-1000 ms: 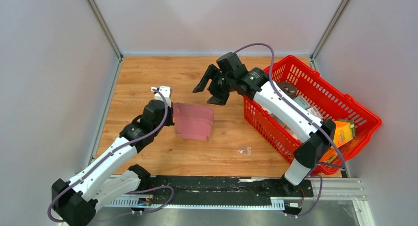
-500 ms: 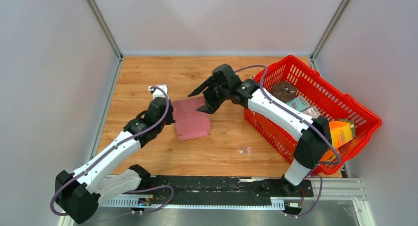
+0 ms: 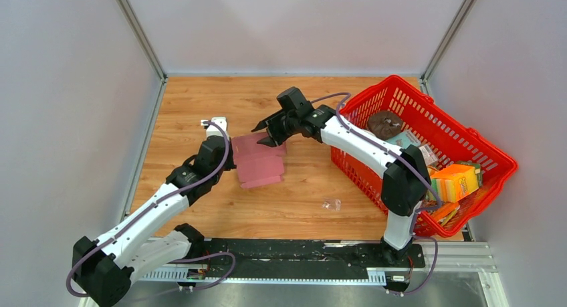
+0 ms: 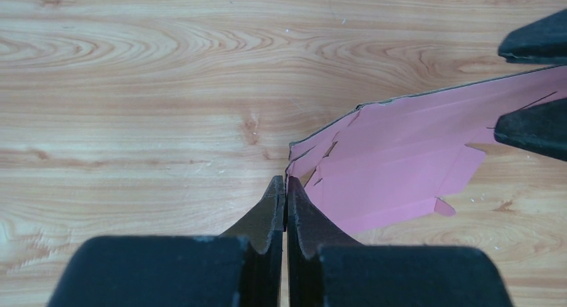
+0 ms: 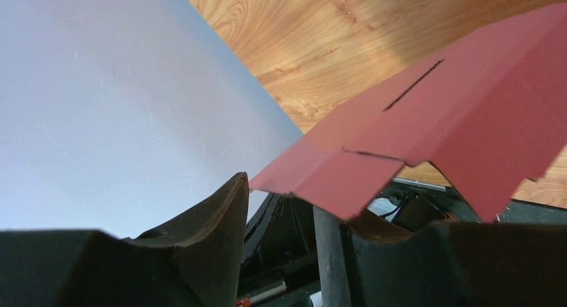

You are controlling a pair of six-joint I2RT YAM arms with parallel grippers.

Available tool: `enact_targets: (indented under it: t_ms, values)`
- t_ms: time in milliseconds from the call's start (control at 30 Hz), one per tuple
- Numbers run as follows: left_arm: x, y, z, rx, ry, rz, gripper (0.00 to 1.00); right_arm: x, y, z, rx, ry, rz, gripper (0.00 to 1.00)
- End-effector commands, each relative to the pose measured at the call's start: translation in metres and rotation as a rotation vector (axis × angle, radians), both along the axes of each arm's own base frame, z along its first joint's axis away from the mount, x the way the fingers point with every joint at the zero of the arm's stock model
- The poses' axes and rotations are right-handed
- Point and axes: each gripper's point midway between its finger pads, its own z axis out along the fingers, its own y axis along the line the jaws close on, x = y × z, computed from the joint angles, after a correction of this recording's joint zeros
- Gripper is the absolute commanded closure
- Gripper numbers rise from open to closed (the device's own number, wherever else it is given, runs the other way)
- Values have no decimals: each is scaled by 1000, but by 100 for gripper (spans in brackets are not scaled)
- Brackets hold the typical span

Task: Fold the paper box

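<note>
The pink paper box [image 3: 262, 163] is held partly folded above the wooden table, its creases and slits plain in the left wrist view [image 4: 401, 160]. My left gripper [image 3: 231, 163] is at its left corner, jaws shut on that corner's thin edge [image 4: 285, 184], which is raised well off the wood. At the far right corner my right gripper [image 3: 266, 134] stands open, one finger on each side of the box's edge. In the right wrist view a creased flap of the paper box [image 5: 468, 106] hangs across the gap of the right gripper [image 5: 286, 194], with neither finger pressed onto it.
A red basket [image 3: 354, 161] stands at the right with an orange box [image 3: 457, 180], a brown round item [image 3: 384, 123] and other goods inside. A small clear plastic scrap [image 3: 331, 204] lies near the front. Grey walls close in the left, back and right.
My right gripper came down and to the left from above the table to the box's far right corner, its jaws narrowing. The left gripper kept shut at the left corner.
</note>
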Motion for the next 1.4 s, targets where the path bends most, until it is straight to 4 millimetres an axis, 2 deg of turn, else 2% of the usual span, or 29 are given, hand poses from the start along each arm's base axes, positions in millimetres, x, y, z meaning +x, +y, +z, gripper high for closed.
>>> enact_targets:
  t_ms: [0, 133, 467, 733, 767, 800, 900, 967, 1000, 1100, 1133, 1233, 1367]
  values:
    - [6, -2, 14, 7, -77, -25, 100, 13, 9, 15, 25, -21, -37, 59]
    - [5, -2, 13, 18, -84, -40, 100, 18, 10, 10, 17, -24, -44, 62]
    - [6, -4, 11, 27, -84, -60, 100, 18, 14, -1, 34, -4, -37, 82]
    - [6, -9, 11, 3, -94, -75, 100, 20, 14, -14, 28, 19, -35, 83]
    - [6, -9, 10, -2, -93, -74, 100, 20, 14, -18, 24, 25, -34, 85]
    - [6, -11, 11, -11, -97, -76, 100, 20, 15, -20, 24, 28, -32, 92]
    - [2, -14, 1, -26, -51, -81, 100, 22, 14, -28, 24, 35, -39, 100]
    - [-1, -18, -7, -48, -6, -86, 96, 24, 13, -31, 20, 28, -42, 100]
    - [-4, -19, -12, -52, 14, -83, 93, 25, 13, -39, 8, 32, -43, 100]
    - [-12, -17, -25, -84, 44, -68, 78, 29, 13, -53, -1, 35, -47, 100]
    - [-16, -15, -25, -94, 41, -64, 70, 31, 15, -53, 6, 23, -41, 100]
    - [-26, -9, -24, -129, 46, -51, 56, 37, 19, -64, -7, -4, -22, 100]
    - [-40, 7, -26, -173, 95, -11, 52, 48, 28, -72, 33, -95, 27, 100]
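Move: The left hand already pinches the left corner of the box's raised edge. The right hand's half-open fingers straddle that same edge; the spot they will pinch lies about 2 cm ahead, 1 cm to its left and 2 cm below. From the left hand, that spot is some 3 cm ahead, 7 cm to the right and roughly level. The box's middle panel lies about 6 cm back from the right hand, straight below by some 8 cm. The right fingers shut on the raised edge, pinching it while the hand eases about 2 cm forward and down; gripping it, they then sink faster, ending some 8 cm lower and 3 cm farther out. The left hand keeps its corner almost in place at first, then opens about halfway, lets go and backs off about 3 cm, down and towards its base. ##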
